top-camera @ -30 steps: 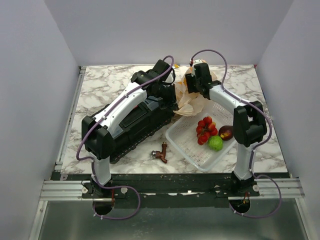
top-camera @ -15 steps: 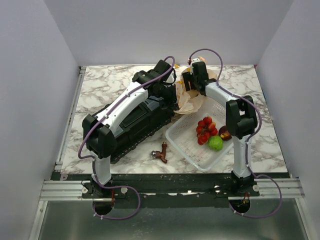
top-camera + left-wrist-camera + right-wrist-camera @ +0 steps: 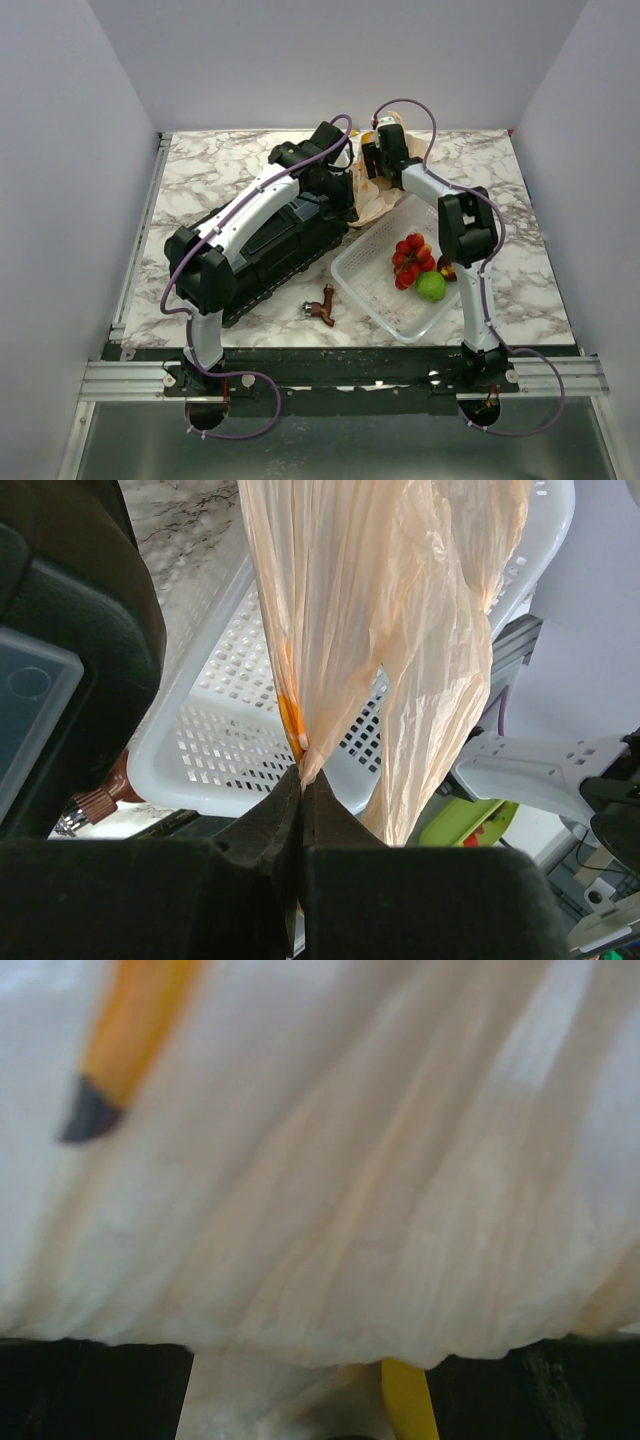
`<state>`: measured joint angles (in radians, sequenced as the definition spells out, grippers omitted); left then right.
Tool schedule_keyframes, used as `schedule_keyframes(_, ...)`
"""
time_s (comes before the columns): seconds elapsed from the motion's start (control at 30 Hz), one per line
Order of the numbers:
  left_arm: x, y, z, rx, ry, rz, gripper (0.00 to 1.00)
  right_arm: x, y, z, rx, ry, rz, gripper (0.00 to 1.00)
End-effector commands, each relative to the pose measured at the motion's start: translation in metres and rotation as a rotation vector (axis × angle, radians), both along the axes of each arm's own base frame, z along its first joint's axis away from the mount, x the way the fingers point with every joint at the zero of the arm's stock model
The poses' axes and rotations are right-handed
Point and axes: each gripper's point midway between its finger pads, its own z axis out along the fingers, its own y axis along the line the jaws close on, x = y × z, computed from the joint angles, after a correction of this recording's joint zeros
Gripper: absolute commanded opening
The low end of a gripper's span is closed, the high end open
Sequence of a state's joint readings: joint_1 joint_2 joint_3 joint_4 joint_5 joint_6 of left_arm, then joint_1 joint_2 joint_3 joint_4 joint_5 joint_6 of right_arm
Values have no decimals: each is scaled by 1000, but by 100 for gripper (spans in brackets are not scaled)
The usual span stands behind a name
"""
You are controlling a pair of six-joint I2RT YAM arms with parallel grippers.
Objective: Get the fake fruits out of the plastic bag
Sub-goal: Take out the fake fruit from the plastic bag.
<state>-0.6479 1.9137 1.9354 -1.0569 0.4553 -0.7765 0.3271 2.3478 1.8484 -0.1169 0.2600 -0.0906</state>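
The plastic bag (image 3: 378,197), tan and crinkly with banana prints, hangs bunched at the back between both arms. My left gripper (image 3: 302,772) is shut on a gathered fold of the plastic bag (image 3: 400,630), above the white mesh basket (image 3: 230,740). My right gripper (image 3: 384,152) is open around the bag's lower part. In the right wrist view the bag (image 3: 330,1160) fills the picture, and the dark fingers (image 3: 90,1390) stand wide apart with film between them. In the basket (image 3: 372,292) lie a red berry cluster (image 3: 412,258), a green lime (image 3: 431,286) and a dark fruit (image 3: 444,269), half hidden by the right arm.
A large black case (image 3: 270,250) lies under the left arm, left of the basket. In front of the case, a small brown object (image 3: 322,305) rests on the marble table (image 3: 200,175). Grey walls close in the back and both sides.
The right arm has swung left and back, its elbow now over the basket's right edge, covering more of the dark fruit. The left arm holds still with the bag.
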Motion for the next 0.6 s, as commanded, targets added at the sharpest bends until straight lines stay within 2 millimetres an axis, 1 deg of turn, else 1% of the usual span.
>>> schedule_keyframes(0.0,-11,-1,1,-6,36,-42,0,20,-13,-2,-15,-65,-74,77)
schedule_keyframes(0.03,-11,-1,1,-7,37,-44,0,21,-13,-4,-14,-65,-72,74)
schedule_keyframes(0.1,-11,0,0,-3,35,-45,0,22,-11,-3,-8,-64,-64,59)
schedule_keyframes(0.23,-11,1,-2,4,37,-47,0,19,-11,4,9,-71,-69,42)
schedule_keyframes(0.37,-12,1,-3,7,40,-48,0,12,-7,22,46,-77,-58,31)
schedule_keyframes(0.47,-13,3,-5,13,39,-47,0,5,-5,38,90,-74,-66,24)
schedule_keyframes(0.57,-14,4,-7,18,44,-42,0,-7,-2,56,157,-75,-81,21)
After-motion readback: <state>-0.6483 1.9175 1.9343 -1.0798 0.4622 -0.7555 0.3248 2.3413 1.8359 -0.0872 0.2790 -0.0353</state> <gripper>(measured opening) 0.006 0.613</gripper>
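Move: The right hand is already inside the plastic bag, open around a fake fruit that lies roughly 2 cm farther ahead and 2 cm below. A banana shows through the bag about 3 cm ahead and 5 cm left of this hand; the tomatoes in the basket lie some 25 cm back and 6 cm right. From the left hand, the fruit is about 15 cm ahead, 9 cm right and 17 cm below. Right fingers close on the fruit about 1 cm forward, then ease back; the left keeps pinching the bag. ##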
